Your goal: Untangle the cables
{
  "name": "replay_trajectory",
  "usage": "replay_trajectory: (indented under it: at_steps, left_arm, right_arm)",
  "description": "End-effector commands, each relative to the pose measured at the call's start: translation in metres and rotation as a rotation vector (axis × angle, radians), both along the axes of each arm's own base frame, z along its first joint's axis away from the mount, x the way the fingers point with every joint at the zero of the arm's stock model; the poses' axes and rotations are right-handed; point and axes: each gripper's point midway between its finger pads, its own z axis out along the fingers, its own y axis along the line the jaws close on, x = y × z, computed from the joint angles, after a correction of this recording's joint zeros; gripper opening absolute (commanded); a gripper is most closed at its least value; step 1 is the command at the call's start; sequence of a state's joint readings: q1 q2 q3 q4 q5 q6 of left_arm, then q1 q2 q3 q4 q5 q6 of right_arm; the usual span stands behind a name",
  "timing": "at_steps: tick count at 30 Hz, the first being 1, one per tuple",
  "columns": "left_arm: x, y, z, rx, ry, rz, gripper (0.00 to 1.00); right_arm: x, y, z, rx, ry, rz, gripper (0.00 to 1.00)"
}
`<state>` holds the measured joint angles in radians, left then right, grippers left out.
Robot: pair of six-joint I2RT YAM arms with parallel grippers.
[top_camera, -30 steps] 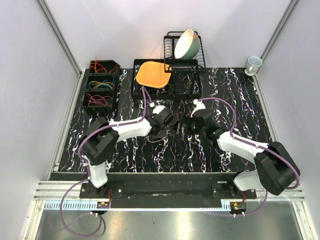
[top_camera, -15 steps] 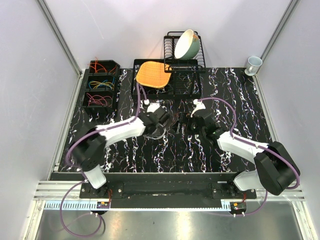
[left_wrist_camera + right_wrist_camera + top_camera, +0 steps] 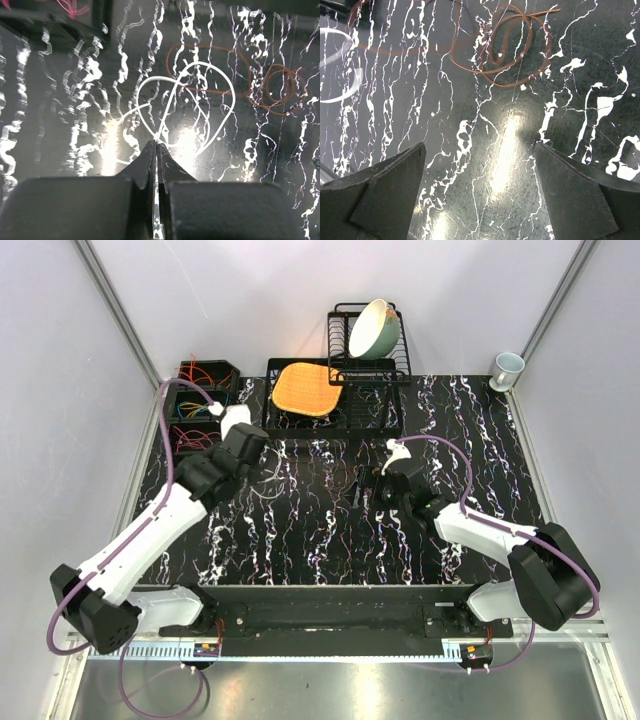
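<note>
My left gripper (image 3: 156, 145) is shut on a thin white cable (image 3: 186, 102), whose loops hang ahead of the fingertips over the dark marble table. In the top view the left gripper (image 3: 268, 470) is at the left middle of the table, with the white cable (image 3: 262, 490) under it. A brown cable (image 3: 278, 90) lies coiled on the table to the right, apart from the white loops except where one strand crosses behind them. My right gripper (image 3: 480, 145) is open and empty, low over the table, with the brown cable's coil (image 3: 506, 42) just ahead of it. It sits mid-table in the top view (image 3: 372, 483).
Three black bins (image 3: 203, 408) holding red, orange, blue and yellow wires stand at the back left, close to the left wrist. A black dish rack (image 3: 368, 390) with an orange mat (image 3: 305, 388) and a bowl (image 3: 374, 328) is at the back. A mug (image 3: 507, 368) stands at the back right.
My left arm has swung left and back toward the bins, carrying the white cable away from the brown one. The right arm has not moved.
</note>
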<state>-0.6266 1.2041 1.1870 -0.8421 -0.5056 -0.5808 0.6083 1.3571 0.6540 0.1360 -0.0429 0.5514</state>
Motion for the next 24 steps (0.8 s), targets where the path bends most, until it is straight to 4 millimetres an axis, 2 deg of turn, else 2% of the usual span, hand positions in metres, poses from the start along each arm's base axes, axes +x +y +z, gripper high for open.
replay_trajectory:
  at_steps: [1, 3, 5, 6, 7, 8, 10, 13, 16, 20, 24]
  left_arm:
    - [0.000, 0.031, 0.049, 0.058, -0.098, 0.036, 0.00]
    - [-0.001, 0.044, 0.058, 0.046, -0.100, 0.063, 0.00]
    - [-0.004, 0.035, 0.063, -0.019, -0.096, 0.010, 0.00]
    - [-0.005, 0.028, 0.072, -0.062, -0.130, -0.025, 0.00]
    - [-0.009, 0.011, 0.071, -0.120, -0.117, -0.108, 0.00]
    - [-0.007, 0.003, 0.076, -0.148, -0.139, -0.149, 0.00]
    - [-0.012, -0.005, 0.080, -0.186, -0.145, -0.189, 0.00]
    - [-0.013, -0.001, 0.082, -0.179, -0.140, -0.173, 0.00]
    - [-0.014, -0.003, 0.092, -0.201, -0.153, -0.178, 0.00]
    - [-0.018, -0.005, 0.102, -0.221, -0.162, -0.193, 0.00]
    - [-0.023, -0.009, 0.110, -0.249, -0.170, -0.220, 0.00]
  right_arm:
    - [0.013, 0.002, 0.015, 0.017, -0.036, -0.027, 0.96]
    - [0.013, 0.002, 0.016, 0.015, -0.035, -0.026, 0.96]
    - [0.013, 0.003, 0.014, 0.013, -0.030, -0.025, 0.96]
    - [0.014, 0.003, 0.015, 0.014, -0.031, -0.023, 0.96]
    - [0.012, 0.006, 0.014, 0.016, -0.026, -0.005, 0.96]
    - [0.012, 0.008, 0.015, 0.014, -0.032, 0.013, 0.96]
    - [0.005, 0.019, 0.021, 0.046, -0.036, 0.092, 0.96]
    - [0.000, 0.035, 0.033, 0.104, -0.073, 0.188, 0.96]
    - [0.005, 0.052, 0.037, 0.126, -0.063, 0.251, 0.97]
    - [0.028, 0.076, 0.032, 0.131, -0.021, 0.286, 1.00]
    - [0.044, 0.100, 0.041, 0.192, 0.014, 0.313, 1.00]
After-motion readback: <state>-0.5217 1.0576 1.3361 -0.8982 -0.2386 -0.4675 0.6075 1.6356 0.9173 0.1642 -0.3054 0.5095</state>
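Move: The left hand already holds the white cable in shut fingers. Its dangling loops centre about 5 cm ahead, 4 cm right and 15 cm below that hand; the black tray lies 22 cm ahead, 9 cm left and 17 cm below. From the open right hand the loops are some 18 cm left, 4 cm ahead and 4 cm below, while the brown coil sits 7 cm ahead, 3 cm left and 8 cm below. Keeping its pinch on the white cable, the left hand lifts it about 8 cm, swinging roughly 3 cm right and back again and easing slightly back towards its base, tilting so its right side rises. The open right hand waits, then sweeps about 7 cm left and a little forward towards the white loops, turning counter-clockwise. ##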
